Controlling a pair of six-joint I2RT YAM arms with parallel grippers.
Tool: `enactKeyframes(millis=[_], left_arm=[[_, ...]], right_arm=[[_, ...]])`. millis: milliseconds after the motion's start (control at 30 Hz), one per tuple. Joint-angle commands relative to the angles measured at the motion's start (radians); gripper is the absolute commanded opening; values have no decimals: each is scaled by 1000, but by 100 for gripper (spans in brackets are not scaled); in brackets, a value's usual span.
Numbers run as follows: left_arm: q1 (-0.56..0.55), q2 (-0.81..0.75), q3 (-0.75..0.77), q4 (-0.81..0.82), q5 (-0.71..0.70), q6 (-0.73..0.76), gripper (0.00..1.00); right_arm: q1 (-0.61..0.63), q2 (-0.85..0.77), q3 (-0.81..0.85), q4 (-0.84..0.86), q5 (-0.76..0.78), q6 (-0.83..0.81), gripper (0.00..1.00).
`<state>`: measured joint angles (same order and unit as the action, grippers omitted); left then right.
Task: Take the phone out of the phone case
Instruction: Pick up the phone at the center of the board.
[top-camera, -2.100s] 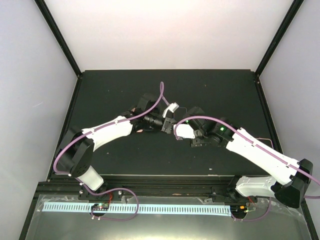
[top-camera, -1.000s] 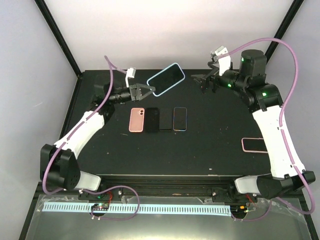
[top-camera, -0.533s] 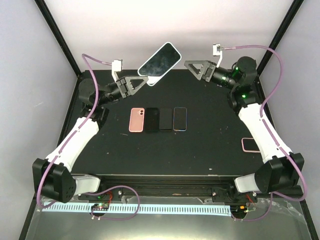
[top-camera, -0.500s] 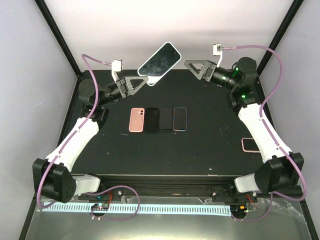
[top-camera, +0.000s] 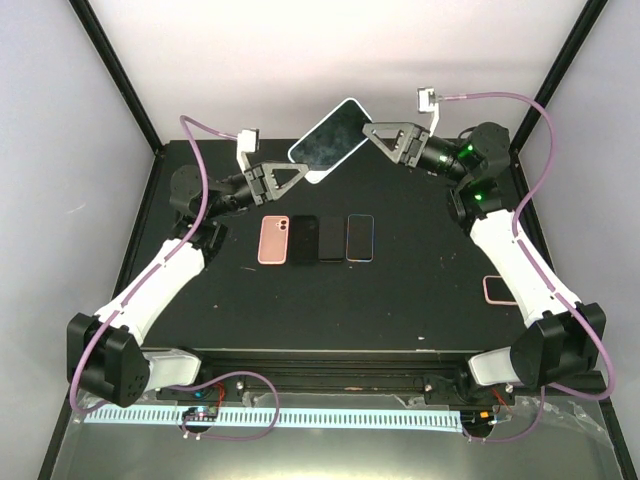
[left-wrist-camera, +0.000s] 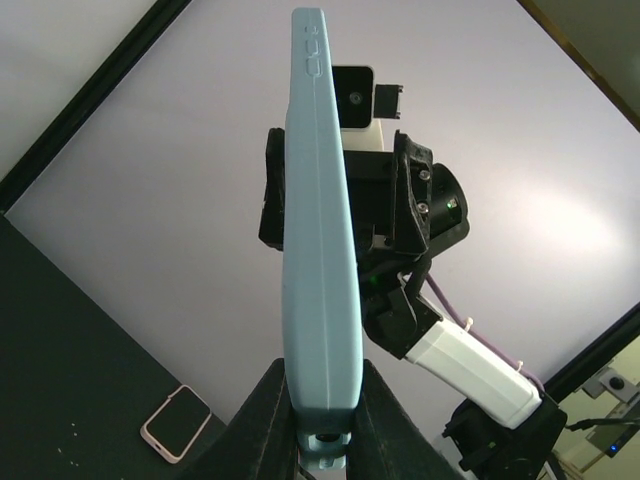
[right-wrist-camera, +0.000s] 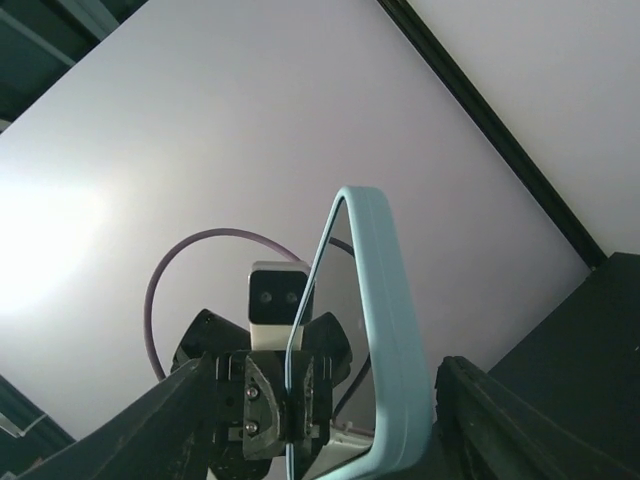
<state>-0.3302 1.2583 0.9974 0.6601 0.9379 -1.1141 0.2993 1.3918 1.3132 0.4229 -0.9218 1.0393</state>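
Note:
A phone (top-camera: 330, 138) with a dark screen sits in a light blue phone case (left-wrist-camera: 320, 250) and is held up in the air over the back of the table. My left gripper (top-camera: 298, 172) is shut on the case's lower end, its fingers (left-wrist-camera: 265, 420) pressing both faces. My right gripper (top-camera: 370, 128) is at the opposite, upper end. In the right wrist view the case (right-wrist-camera: 395, 330) stands edge-on between the right gripper (right-wrist-camera: 345, 432) fingers, with a gap on each side. The right jaws are open and touch nothing that I can see.
On the black table (top-camera: 420, 300) lies a row of phones: a pink one (top-camera: 273, 240), two black ones (top-camera: 303, 239) (top-camera: 330, 238) and a blue-rimmed one (top-camera: 360, 238). A pink-cased phone (top-camera: 500, 290) lies near the right edge. Black frame posts rise at the back corners.
The left arm has carried the cased phone slightly right and down. The right gripper has stayed about where it was, and the phone's upper end has come in between its open jaws.

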Motion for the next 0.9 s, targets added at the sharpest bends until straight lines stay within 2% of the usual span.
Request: enactKeyframes(millis=[0,367,800,867], left_arm=[[-14,-22,12,85,-34,20,2],[-37,-7,10,76,-30,36,2],[-56,4,35,-27,-3,152,2],[-54,4,49,-73,3,186,8]], right_arm=[[11,0,-7,60,-8,18,57],[18,18,-16,92,-13,53,30],[15,10,-29,102,-17,96,1],[11,4,-31,101,-26,94,1]])
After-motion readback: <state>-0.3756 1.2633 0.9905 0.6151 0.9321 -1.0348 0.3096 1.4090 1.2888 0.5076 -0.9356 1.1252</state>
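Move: The phone in its light-blue case hangs in the air between the hands. From the right hand its middle lies about 7 cm to the left, 1 cm back and 1 cm lower; from the left hand, which already holds its near end, some 4 cm right, 3 cm ahead and 3 cm up. On the board, about 42 cm below the left hand, the pink case is some 10 cm ahead and 9 cm left; the rimmed phone is about 6 cm ahead, 2 cm right and 46 cm below the right hand. The right fingers, half open around the upper-right end of the blue-cased phone, close steadily until they pinch that end; the right hand otherwise stays in place, within about 1 cm. The left hand keeps its grip on the opposite end and eases the phone about 1.5 cm to the right and 1 cm down, into the right fingers. ##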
